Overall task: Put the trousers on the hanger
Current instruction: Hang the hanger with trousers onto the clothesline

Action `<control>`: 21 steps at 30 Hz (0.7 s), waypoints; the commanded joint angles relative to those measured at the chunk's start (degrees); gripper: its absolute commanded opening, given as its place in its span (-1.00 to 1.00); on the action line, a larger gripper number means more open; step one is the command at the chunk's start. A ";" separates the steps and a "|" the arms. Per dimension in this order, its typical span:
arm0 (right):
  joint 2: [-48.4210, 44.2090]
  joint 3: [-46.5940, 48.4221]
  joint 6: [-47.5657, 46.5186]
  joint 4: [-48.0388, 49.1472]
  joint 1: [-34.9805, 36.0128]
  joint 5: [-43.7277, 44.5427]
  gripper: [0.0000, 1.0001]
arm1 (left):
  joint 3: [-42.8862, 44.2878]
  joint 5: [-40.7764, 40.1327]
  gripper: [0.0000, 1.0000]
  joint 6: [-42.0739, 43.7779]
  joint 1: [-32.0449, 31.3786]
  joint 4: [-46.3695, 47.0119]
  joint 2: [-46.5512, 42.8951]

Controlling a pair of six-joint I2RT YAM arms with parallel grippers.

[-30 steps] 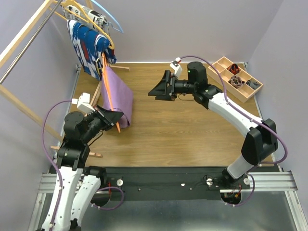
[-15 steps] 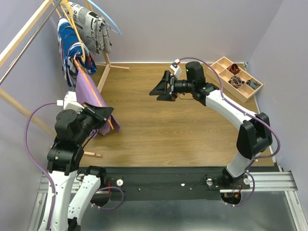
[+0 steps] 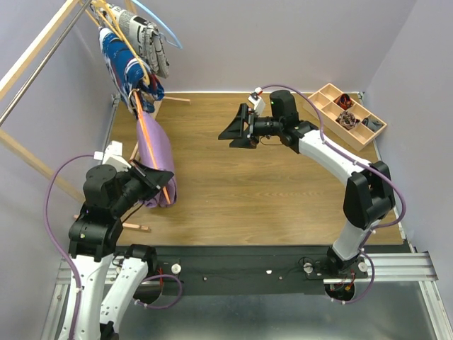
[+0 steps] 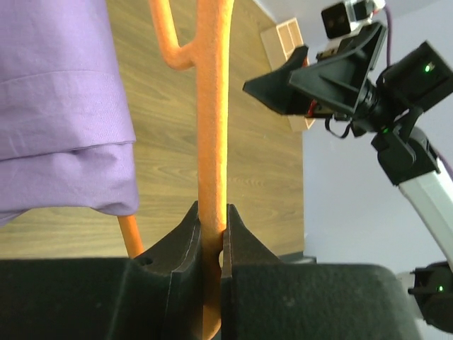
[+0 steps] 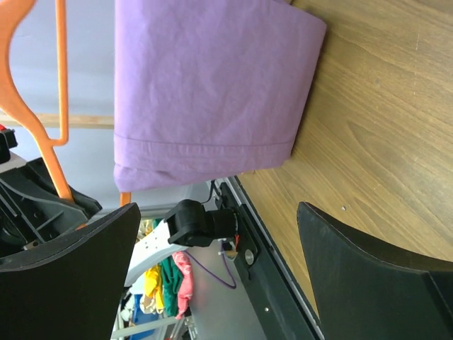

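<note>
The lilac trousers (image 3: 157, 152) hang folded over the bar of the orange hanger (image 3: 150, 145), above the left side of the table. My left gripper (image 3: 167, 190) is shut on the hanger's near end. In the left wrist view both black fingers pinch the orange bar (image 4: 212, 106) and the trousers (image 4: 56, 106) drape to its left. My right gripper (image 3: 237, 133) hovers open over the middle of the table, pointing at the trousers and touching nothing. Its wrist view looks between the spread fingers of the right gripper (image 5: 218, 211) at the trousers (image 5: 212, 85) and the hanger (image 5: 60, 85).
A wooden clothes rack (image 3: 42, 49) stands along the left wall, its foot (image 3: 133, 227) on the table. A blue, white and red garment (image 3: 127, 67) and a light blue hanger (image 3: 161, 25) hang on it. A wooden compartment tray (image 3: 361, 138) sits at the back right.
My left arm swung the hanger and trousers left toward the rack, then part of the way back right. The patterned garment on the rack swayed. The right arm shifted only slightly.
</note>
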 commanded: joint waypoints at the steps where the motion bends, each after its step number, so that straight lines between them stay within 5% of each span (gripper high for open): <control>1: 0.79 0.53 -1.56 -0.24 0.19 -1.22 1.00 | 1.04 7.44 -1.00 3.44 0.38 0.17 -2.15; 5: 0.96 0.35 -2.09 -0.24 0.19 -0.96 1.00 | -0.46 14.65 -1.00 5.02 0.38 -2.55 -4.25; 13: 2.02 0.97 -2.88 -0.24 0.10 -1.49 1.00 | 8.77 6.68 -1.00 6.17 0.38 -17.14 -6.28; 21: 1.05 -0.52 -3.05 -0.33 0.10 -1.48 1.00 | 8.34 -5.98 -1.00 5.29 0.38 -7.58 -3.48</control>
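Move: The left gripper already holds the near shoulder of the orange hanger, with the trousers hanging some 7 cm ahead and 8 cm below. The free stretch of clothesline lies about 20 cm ahead of this gripper, 20 cm to its left and 20 cm above. The blue patterned garment hangs roughly 28 cm ahead and 7 cm left, about level in height. From the right hand, the clothesline is about 6 cm ahead, 38 cm left and 26 cm up. Draw the left gripper back about 7 cm, keeping its pinch on the hanger's near shoulder, so the far end pulls clear of the blue patterned garment. Let it dip and drift right a little on the way while turning some 10 degrees clockwise, then bring it back up and left, unwind most of that turn and just begin to ease forward. ##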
